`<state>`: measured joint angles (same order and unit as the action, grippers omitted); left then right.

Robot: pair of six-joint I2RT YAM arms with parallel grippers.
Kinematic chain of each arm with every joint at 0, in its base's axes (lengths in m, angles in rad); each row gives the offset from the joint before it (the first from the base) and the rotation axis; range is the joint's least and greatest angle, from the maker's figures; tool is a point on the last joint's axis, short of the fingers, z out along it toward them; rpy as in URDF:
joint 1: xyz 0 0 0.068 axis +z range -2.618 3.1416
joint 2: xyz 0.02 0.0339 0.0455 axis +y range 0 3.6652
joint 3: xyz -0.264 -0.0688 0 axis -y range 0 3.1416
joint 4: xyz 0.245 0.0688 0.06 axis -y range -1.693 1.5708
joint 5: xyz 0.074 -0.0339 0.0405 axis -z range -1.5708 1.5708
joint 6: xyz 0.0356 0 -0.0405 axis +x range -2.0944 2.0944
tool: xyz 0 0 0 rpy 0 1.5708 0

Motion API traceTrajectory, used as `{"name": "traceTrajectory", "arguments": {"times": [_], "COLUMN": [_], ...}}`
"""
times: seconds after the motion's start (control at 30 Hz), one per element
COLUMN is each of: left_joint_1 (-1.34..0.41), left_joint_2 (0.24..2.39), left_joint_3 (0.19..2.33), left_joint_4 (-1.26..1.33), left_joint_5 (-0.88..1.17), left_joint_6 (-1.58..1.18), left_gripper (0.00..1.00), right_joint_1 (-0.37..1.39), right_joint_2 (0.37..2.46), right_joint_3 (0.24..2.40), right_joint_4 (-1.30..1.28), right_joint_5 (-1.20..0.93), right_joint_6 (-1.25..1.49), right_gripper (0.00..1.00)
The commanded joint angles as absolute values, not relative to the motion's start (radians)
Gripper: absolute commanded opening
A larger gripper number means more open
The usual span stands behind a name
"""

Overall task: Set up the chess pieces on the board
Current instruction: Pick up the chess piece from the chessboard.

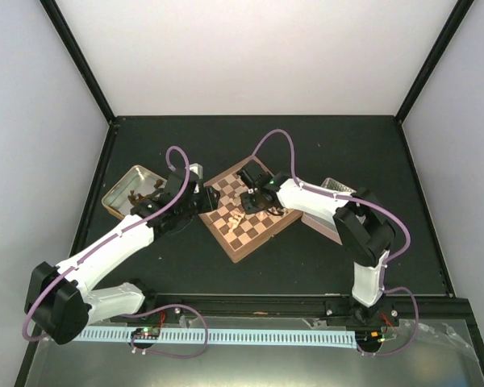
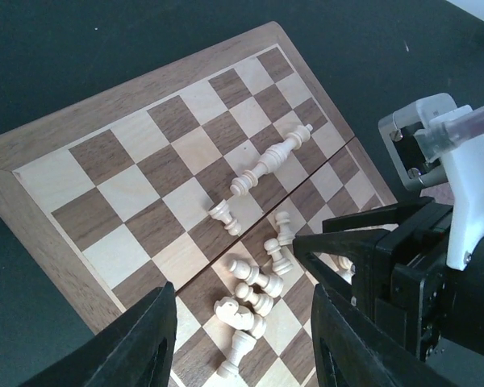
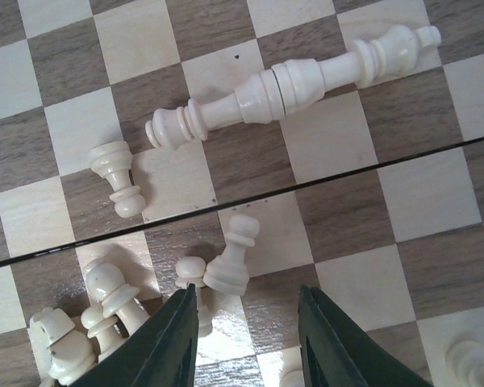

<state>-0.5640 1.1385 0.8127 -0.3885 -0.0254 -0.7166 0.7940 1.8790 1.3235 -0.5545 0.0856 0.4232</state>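
The board (image 1: 262,231) lies turned at an angle mid-table. Several cream chess pieces (image 2: 254,294) lie toppled in a heap on it, below my left gripper (image 2: 242,343), which hangs open and empty above them. Two tall pieces (image 3: 290,85) lie end to end farther up the board. My right gripper (image 3: 246,343) is open low over the squares. A pawn (image 3: 230,260) leans just beyond its tips and a second pawn (image 3: 189,274) sits by its left finger. From above, both the left gripper (image 1: 198,197) and the right gripper (image 1: 252,201) meet over the board.
An open metal tin (image 1: 121,193) holding dark pieces sits left of the board, and another tin (image 1: 332,192) lies to its right under the right arm. The right arm's black gripper body (image 2: 403,274) crowds the left wrist view. A lone pawn (image 3: 117,179) lies apart.
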Motion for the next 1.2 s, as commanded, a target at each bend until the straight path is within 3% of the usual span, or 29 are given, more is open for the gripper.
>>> {"name": "traceTrajectory", "arguments": {"times": [0.0,0.23,0.57,0.8,1.17], "left_joint_1": [-0.555,-0.553,-0.553,-0.553,-0.527], "left_joint_2": [1.132,1.134,1.139,1.129,1.084], "left_joint_3": [0.812,0.813,0.814,0.81,0.763], "left_joint_4": [-0.363,-0.362,-0.36,-0.363,-0.273], "left_joint_5": [-0.028,-0.023,-0.017,-0.017,0.086], "left_joint_6": [-0.72,-0.718,-0.718,-0.719,-0.726], "left_gripper": [0.47,0.46,0.46,0.46,0.54], "right_joint_1": [0.79,0.79,0.791,0.79,0.786], "right_joint_2": [1.904,1.943,1.978,1.98,1.697], "right_joint_3": [1.368,1.381,1.37,1.356,1.125], "right_joint_4": [-0.561,-0.57,-0.548,-0.52,-0.127], "right_joint_5": [0.078,0.093,0.104,0.125,-0.02], "right_joint_6": [0.432,0.432,0.427,0.411,0.192], "right_gripper": [0.36,0.28,0.25,0.13,0.08]}}
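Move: The nearer-to-seam of two touching white pawns lies roughly 2 cm ahead of the right hand, 1 cm left and 3 cm below; its fellow sits level ahead and 2 cm left. Another pawn, across the board's seam, is 3 cm ahead, 5 cm left; the long pieces laid end to end centre about 7 cm ahead, 1 cm left, and a heap of pieces is 2 cm back, 5 cm left. From the left hand the wanted pawn is some 5 cm ahead, 8 cm right and 13 cm below. The pawn by the seam is taken between the right fingertips: the right hand sinks about 2.5 cm onto it, edging a little forward, its half-open fingers closing on the way down to pinch it near its base. Then it turns upward, lifting roughly 2 cm and easing back a little as the hand tilts and turns slightly counter-clockwise. ##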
